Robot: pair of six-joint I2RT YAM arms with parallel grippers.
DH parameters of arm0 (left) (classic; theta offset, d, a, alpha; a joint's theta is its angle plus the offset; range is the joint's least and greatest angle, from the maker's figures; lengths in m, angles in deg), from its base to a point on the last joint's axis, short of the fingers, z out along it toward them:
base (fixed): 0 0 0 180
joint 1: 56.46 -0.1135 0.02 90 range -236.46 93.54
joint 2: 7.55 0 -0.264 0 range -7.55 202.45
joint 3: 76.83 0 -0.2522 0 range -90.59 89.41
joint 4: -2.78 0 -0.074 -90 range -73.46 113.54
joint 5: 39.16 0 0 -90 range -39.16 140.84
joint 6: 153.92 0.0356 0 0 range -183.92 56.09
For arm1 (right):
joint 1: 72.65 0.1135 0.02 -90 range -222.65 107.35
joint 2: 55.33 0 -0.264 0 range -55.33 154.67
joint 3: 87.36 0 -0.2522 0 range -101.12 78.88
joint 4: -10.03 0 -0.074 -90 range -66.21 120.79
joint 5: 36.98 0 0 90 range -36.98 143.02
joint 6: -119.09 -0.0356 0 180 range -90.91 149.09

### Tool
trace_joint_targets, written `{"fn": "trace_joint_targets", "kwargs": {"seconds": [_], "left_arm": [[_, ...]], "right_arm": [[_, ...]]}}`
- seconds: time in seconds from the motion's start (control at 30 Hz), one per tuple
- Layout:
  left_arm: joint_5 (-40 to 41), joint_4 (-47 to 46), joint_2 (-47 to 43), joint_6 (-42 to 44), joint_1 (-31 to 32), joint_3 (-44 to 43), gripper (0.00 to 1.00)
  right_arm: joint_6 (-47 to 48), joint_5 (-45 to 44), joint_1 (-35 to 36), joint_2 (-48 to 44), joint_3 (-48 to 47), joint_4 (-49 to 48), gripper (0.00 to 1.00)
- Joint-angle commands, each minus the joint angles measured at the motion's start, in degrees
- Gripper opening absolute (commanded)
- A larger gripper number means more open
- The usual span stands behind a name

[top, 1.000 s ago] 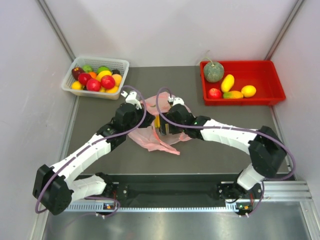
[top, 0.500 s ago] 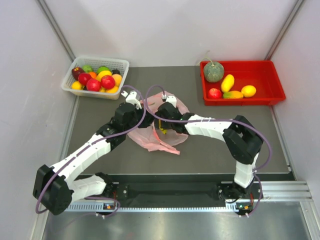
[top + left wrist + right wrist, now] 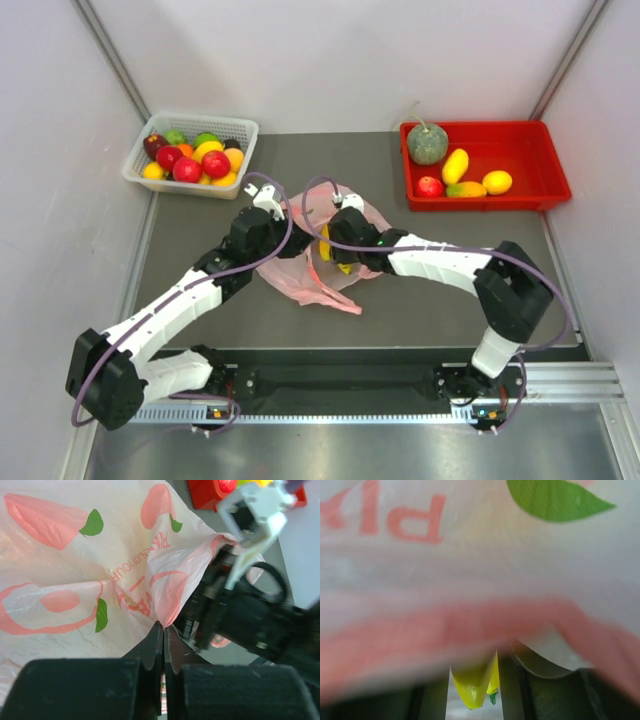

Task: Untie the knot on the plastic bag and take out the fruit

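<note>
The pink plastic bag (image 3: 312, 275) lies crumpled at the table's middle, and its printed film fills the left wrist view (image 3: 75, 580). My left gripper (image 3: 277, 243) is shut on a fold of the bag (image 3: 163, 629). My right gripper (image 3: 336, 243) sits in the bag's opening, shut on the yellow bananas (image 3: 344, 266). Their tips show between its fingers (image 3: 470, 687) under the bag film (image 3: 470, 555). The grey-green melon (image 3: 427, 143) lies in the red tray. The knot is hidden. The piece with spiky leaves is out of view.
The red tray (image 3: 530, 205) at the back right also holds yellow mangoes, a lemon and a small red apple. A white basket (image 3: 190, 186) of small mixed fruits stands at the back left. Grey walls close in both sides.
My right arm swung its elbow in and out again while its gripper stayed at the bag's opening with the bananas. The bag film has spread over that gripper. My left gripper has kept its hold.
</note>
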Motion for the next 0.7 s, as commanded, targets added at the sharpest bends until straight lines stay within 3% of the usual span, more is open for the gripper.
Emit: {"fn": "trace_joint_targets", "kwargs": {"seconds": [0.0,0.03,0.1,0.13,0.3,0.53,0.67], "left_arm": [[-0.56,-3.81,-0.2,-0.23,0.12,0.32,0.0],[-0.47,-3.81,-0.2,-0.32,0.04,0.32,0.0],[-0.3,-3.9,-0.02,-0.32,0.12,0.32,0.0],[-0.38,-3.99,0.32,-0.23,0.12,0.32,0.0],[-0.38,-3.9,0.94,-0.49,0.12,-0.11,0.0],[0.41,-3.99,1.56,-0.14,0.12,-1.26,0.0],[0.67,-3.99,2.44,0.03,0.12,-2.05,0.0]], "right_arm": [[5.26,6.13,-1.52,-8.11,1.18,0.9,0.0],[6.15,13.12,-2.74,-10.56,1.53,1.77,0.0],[7.73,16.96,-3.37,-13.29,2.76,2.31,0.0],[8.69,24.54,-4.5,-15.66,3.12,2.92,0.0],[11.68,40.67,-9.08,-21.99,4.53,7.13,0.0],[24.33,69.39,-11.46,-25.08,3.21,21.54,0.0],[32.24,75.41,-10.76,-29.91,4.79,25.78,0.0]]}}
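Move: The right fingers already hold the banana bunch by its tips inside the bag; its middle is roughly 3 cm ahead, 3 cm left and slightly below. Its way out is over the bare table about 16 cm back and 4 cm lower. The left hand's pinch on the bag is some 8 cm to the right hand's left, 2 cm back and 11 cm higher. From the left hand, the bananas lie about 5 cm ahead, 5 cm right and 12 cm down. Keep the right grip on the banana tips and draw the bunch up out of the bag, then back towards the robot: rise about 10 cm first, then speed level backwards, some 15 cm back in all, turning the wrist about 50 degrees counter-clockwise with its left side rising. Hold the left hand in place, still pinching the bag. ##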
